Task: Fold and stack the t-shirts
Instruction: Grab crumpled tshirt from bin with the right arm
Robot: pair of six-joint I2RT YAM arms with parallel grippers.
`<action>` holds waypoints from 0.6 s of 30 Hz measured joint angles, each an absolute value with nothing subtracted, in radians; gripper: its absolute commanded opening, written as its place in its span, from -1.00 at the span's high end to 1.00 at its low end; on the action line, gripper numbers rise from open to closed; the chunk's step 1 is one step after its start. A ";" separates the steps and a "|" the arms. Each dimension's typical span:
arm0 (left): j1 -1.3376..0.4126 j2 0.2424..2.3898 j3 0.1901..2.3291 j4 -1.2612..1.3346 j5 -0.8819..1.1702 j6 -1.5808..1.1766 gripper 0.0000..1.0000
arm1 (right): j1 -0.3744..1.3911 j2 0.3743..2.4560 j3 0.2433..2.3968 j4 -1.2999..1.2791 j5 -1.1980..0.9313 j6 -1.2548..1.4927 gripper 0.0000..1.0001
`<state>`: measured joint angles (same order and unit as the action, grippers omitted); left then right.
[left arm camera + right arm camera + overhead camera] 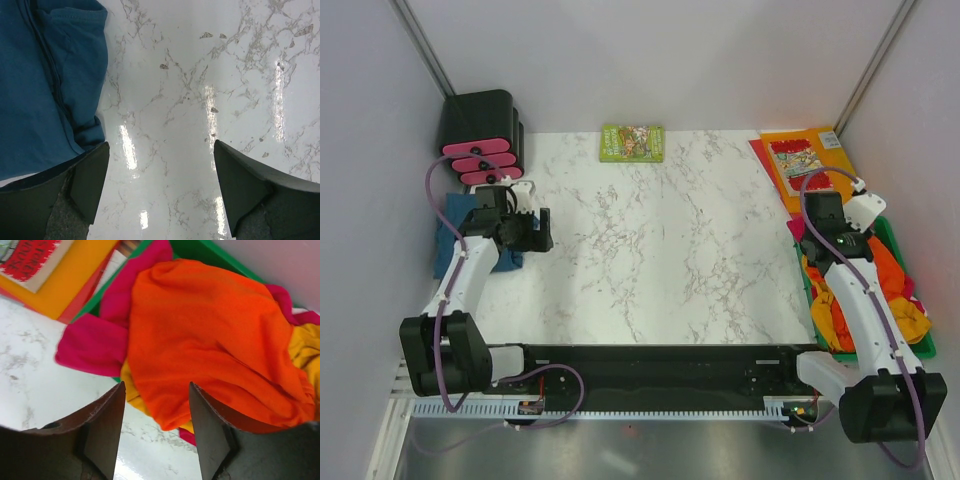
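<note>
A teal-blue t-shirt [448, 238] lies folded flat at the table's left edge and fills the upper left of the left wrist view [40, 85]. My left gripper [535, 230] [161, 150] hangs open just right of it, with only bare marble between its fingers. At the right, a bright orange-red t-shirt [200, 330] [885, 265] tops a heap with a magenta-pink one [92, 342] and a mustard-yellow one [305, 347] in a green bin [210, 252]. My right gripper [815, 245] [156, 390] stands open above the heap's back left part, holding nothing.
An orange folder with a comic book [805, 155] [65, 280] lies at the back right beside the bin's rim [930, 347]. A green comic book [632, 142] sits at the back centre. A black and pink device [480, 135] stands in the back left corner.
</note>
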<state>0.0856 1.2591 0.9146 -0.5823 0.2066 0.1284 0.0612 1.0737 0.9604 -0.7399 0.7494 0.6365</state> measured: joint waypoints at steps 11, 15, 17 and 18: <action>0.086 1.283 0.938 -0.582 0.219 0.158 -0.81 | -0.091 1.123 0.853 -0.788 0.700 0.686 -0.22; 0.086 1.283 0.937 -0.582 0.216 0.170 -0.80 | -0.099 1.172 0.843 -0.766 0.681 0.691 -0.23; 0.086 1.283 0.937 -0.581 0.215 0.175 -0.80 | -0.101 1.192 0.835 -0.754 0.676 0.693 -0.20; 0.086 1.283 0.937 -0.581 0.215 0.176 -0.80 | -0.102 1.204 0.830 -0.745 0.673 0.693 -0.17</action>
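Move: The orange t-shirt, crumpled in the bin, has its middle about 6 cm back and 8 cm to the right of the right hand, some 13 cm below. A magenta shirt spills over the bin's edge roughly 3 cm ahead and 5 cm left of that hand; the orange folder lies about 12 cm ahead and 3 cm left. From the left hand the orange shirt is some 65 cm right and 10 cm back, 5 cm lower. Back and to the right at first, already sinking, then almost straight down, the right hand drops about 8 cm in all towards the orange t-shirt in the bin. The fingers stay part-open while they tip some 15 degrees steeper and swing slightly clockwise, ending close above the cloth; no touch can be made out. ##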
